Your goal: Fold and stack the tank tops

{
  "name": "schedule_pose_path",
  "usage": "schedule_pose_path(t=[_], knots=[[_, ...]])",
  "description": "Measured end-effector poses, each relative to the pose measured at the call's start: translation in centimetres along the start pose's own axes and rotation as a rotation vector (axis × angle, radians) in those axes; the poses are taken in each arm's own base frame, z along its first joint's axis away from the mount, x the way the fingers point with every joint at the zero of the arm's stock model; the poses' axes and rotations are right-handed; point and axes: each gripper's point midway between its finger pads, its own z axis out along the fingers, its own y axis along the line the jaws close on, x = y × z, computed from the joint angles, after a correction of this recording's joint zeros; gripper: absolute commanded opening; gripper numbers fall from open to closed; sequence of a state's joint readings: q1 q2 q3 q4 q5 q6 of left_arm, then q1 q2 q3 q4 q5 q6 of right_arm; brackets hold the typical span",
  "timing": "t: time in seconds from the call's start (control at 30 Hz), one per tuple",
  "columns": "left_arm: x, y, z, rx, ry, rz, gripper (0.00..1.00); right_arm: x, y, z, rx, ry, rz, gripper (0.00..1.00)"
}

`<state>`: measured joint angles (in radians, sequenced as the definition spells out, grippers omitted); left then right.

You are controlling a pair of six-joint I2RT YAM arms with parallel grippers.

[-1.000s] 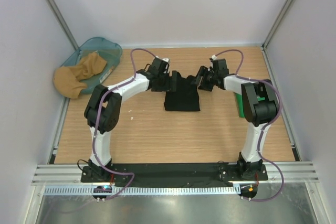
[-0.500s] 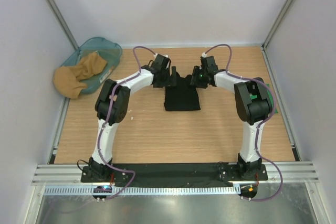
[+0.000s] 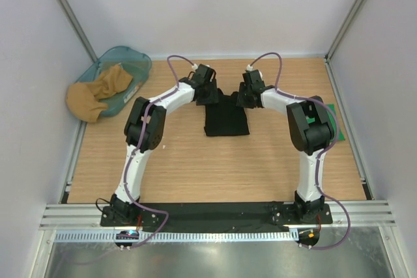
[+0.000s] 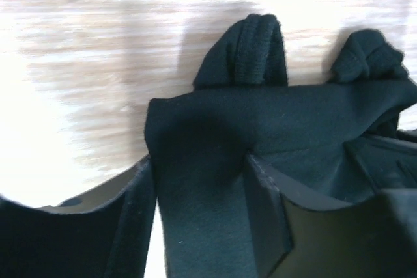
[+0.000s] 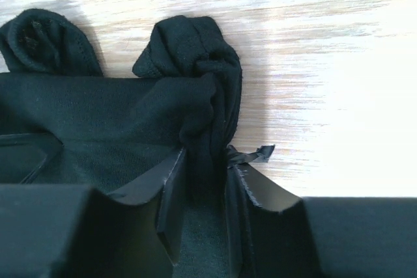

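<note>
The black tank top (image 3: 226,116) lies folded into a narrow rectangle in the middle of the table, straps at its far end. My left gripper (image 3: 210,94) is at its far left corner and my right gripper (image 3: 246,96) at its far right corner. In the left wrist view the jaws (image 4: 201,161) straddle a flat band of black cloth (image 4: 273,115), with a slit of light beside the left finger (image 4: 133,219). In the right wrist view the jaws (image 5: 206,154) pinch a bunched fold under a rolled strap (image 5: 189,47). A sliver of the green tank top (image 3: 335,125) shows behind the right arm.
A teal basket (image 3: 130,58) with a tan cloth (image 3: 98,94) spilling over it sits at the back left corner. White walls close in the table on three sides. A shred of black tape (image 5: 255,155) sticks out from my right finger.
The left gripper has slid toward the far end of the black tank top, onto its far left corner, and both grippers' jaws have narrowed, the right one onto the cloth.
</note>
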<state>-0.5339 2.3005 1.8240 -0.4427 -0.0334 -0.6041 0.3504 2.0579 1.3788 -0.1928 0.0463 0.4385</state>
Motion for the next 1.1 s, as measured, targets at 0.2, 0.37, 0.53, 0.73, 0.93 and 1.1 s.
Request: schedule_pose_path(t=[0.2, 0.37, 0.53, 0.73, 0.93, 1.1], knots=[[-0.6, -2.5, 1.5, 0.028, -0.024, -0.025, 0.45, -0.1, 0.3, 0.3, 0.005, -0.005, -0.01, 0.25], [-0.7, -4.6, 2.5, 0.033, -0.056, -0.038, 0.2, -0.1, 0.4, 0.3, 0.012, -0.009, -0.024, 0.1], [-0.5, -5.1, 2.7, 0.019, -0.071, -0.045, 0.0, -0.1, 0.4, 0.3, 0.018, -0.011, -0.028, 0.01], [-0.4, -5.4, 2.5, 0.019, -0.074, -0.039, 0.0, -0.4, -0.2, -0.1, 0.053, -0.028, -0.03, 0.01], [3.1, -7.9, 0.9, 0.032, -0.048, 0.002, 0.0, 1.4, -3.8, -3.8, 0.143, -0.013, 0.012, 0.01], [7.2, -12.0, -0.8, 0.098, -0.021, 0.025, 0.0, 0.7, -8.4, -7.0, 0.205, -0.044, 0.127, 0.01]])
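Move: The left fingers straddle the far left corner of the black tank top; its middle lies about 6 cm to the right, 4 cm back and 1 cm lower. The right fingers straddle the opposite corner, the middle some 6 cm left and 4 cm back. A bunched strap stands roughly 4 cm ahead and 3 cm right of the left hand. The green tank top is about 27 cm right of the right hand and 7 cm back. Rightward first, low over the table, the left hand slides some 5 cm in towards the right one and pinches the black cloth shut, while the right hand stays put and closes on its corner. Then both drag it right and back towards the green tank top's side, the right hand leading by about 10 cm, rising a few centimetres and turning slightly clockwise. ##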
